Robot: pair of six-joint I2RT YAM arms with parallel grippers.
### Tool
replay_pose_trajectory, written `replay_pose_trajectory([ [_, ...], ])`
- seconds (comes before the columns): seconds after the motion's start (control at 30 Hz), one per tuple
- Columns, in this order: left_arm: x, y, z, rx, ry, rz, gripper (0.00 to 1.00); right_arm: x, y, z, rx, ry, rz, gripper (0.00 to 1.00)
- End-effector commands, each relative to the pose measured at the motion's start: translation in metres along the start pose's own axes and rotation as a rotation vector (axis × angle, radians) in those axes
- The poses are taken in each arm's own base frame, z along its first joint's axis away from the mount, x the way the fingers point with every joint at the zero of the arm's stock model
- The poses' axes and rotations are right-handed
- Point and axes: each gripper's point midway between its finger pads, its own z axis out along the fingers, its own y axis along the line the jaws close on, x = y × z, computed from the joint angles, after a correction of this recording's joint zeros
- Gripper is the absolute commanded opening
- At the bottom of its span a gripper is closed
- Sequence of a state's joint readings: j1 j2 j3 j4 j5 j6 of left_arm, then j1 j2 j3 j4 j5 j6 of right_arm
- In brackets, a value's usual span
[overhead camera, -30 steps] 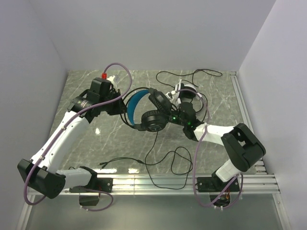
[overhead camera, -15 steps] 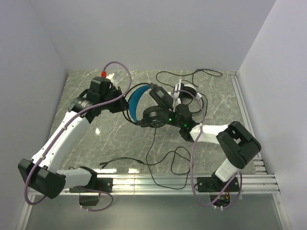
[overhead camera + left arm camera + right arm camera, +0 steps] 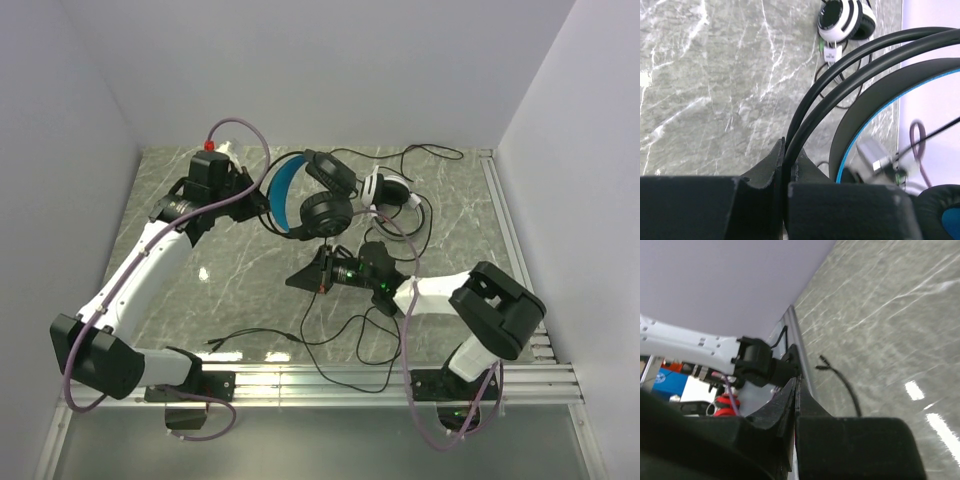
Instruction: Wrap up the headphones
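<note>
The black headphones with a blue headband hang above the table. My left gripper is shut on their two thin headband wires, and the blue band curves just right of the jaws. Their thin black cable drops from the ear cups past my right gripper, which lies low over the table's middle, jaws together. In the right wrist view no cable shows between those jaws. The white headphones lie on the table behind.
Loose black cable loops lie on the marble, with a plug end near the front left. More cable trails at the back. Metal rails run along the near edge and the right side. Walls close three sides.
My right gripper has closed and moved from beside the ear cups down and left toward the table's middle. The left arm has lifted the black headphones up and back.
</note>
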State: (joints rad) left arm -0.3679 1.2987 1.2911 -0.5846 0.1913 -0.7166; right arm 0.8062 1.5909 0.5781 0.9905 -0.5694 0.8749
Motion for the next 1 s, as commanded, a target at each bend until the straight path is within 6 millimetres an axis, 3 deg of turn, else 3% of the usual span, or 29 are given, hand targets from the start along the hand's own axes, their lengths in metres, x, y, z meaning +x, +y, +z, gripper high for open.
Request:
replay_pose_trajectory([
  [0.0, -0.050, -0.039, -0.012, 0.126, -0.163, -0.051, 0.00, -0.009, 0.036, -0.004, -0.084, -0.057, -0.059, 0.03],
  [0.13, -0.067, -0.035, -0.008, 0.111, -0.223, -0.090, 0.00, 0.006, 0.050, -0.006, -0.094, -0.044, -0.067, 0.03],
  [0.37, -0.089, -0.035, -0.001, 0.106, -0.267, -0.126, 0.00, 0.036, 0.053, -0.006, -0.034, -0.003, -0.040, 0.00],
  [0.47, -0.094, -0.030, 0.001, 0.080, -0.288, -0.130, 0.00, 0.040, 0.044, -0.007, 0.052, -0.006, -0.053, 0.00],
  [0.73, -0.098, -0.005, 0.011, -0.024, -0.327, -0.131, 0.00, 0.048, 0.048, -0.019, 0.227, 0.007, -0.171, 0.00],
  [0.87, -0.093, 0.001, 0.020, -0.043, -0.308, -0.111, 0.00, 0.042, 0.055, -0.026, 0.301, 0.021, -0.234, 0.00],
  [0.93, -0.093, 0.015, 0.024, -0.115, -0.317, -0.104, 0.00, 0.033, 0.070, -0.024, 0.289, 0.032, -0.287, 0.00],
  [0.97, -0.092, 0.018, 0.025, -0.133, -0.313, -0.090, 0.00, 0.038, 0.069, -0.029, 0.320, 0.076, -0.299, 0.00],
])
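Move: The left hand already holds the black headphones' band; their middle lies about 9 cm to its right and 4 cm ahead, the white headphones some 34 cm right, 20 ahead and 23 below. From the right hand, on the cable, the black headphones' middle is roughly 18 cm ahead, 2 right and 8 above; the loose cable loops lie about 10 back, 14 right and 17 below, the plug end 8 back, 28 left, equally low. Right hand draws its still-pinched cable back some 8 cm while left carries the headphones forward about 7 cm. ##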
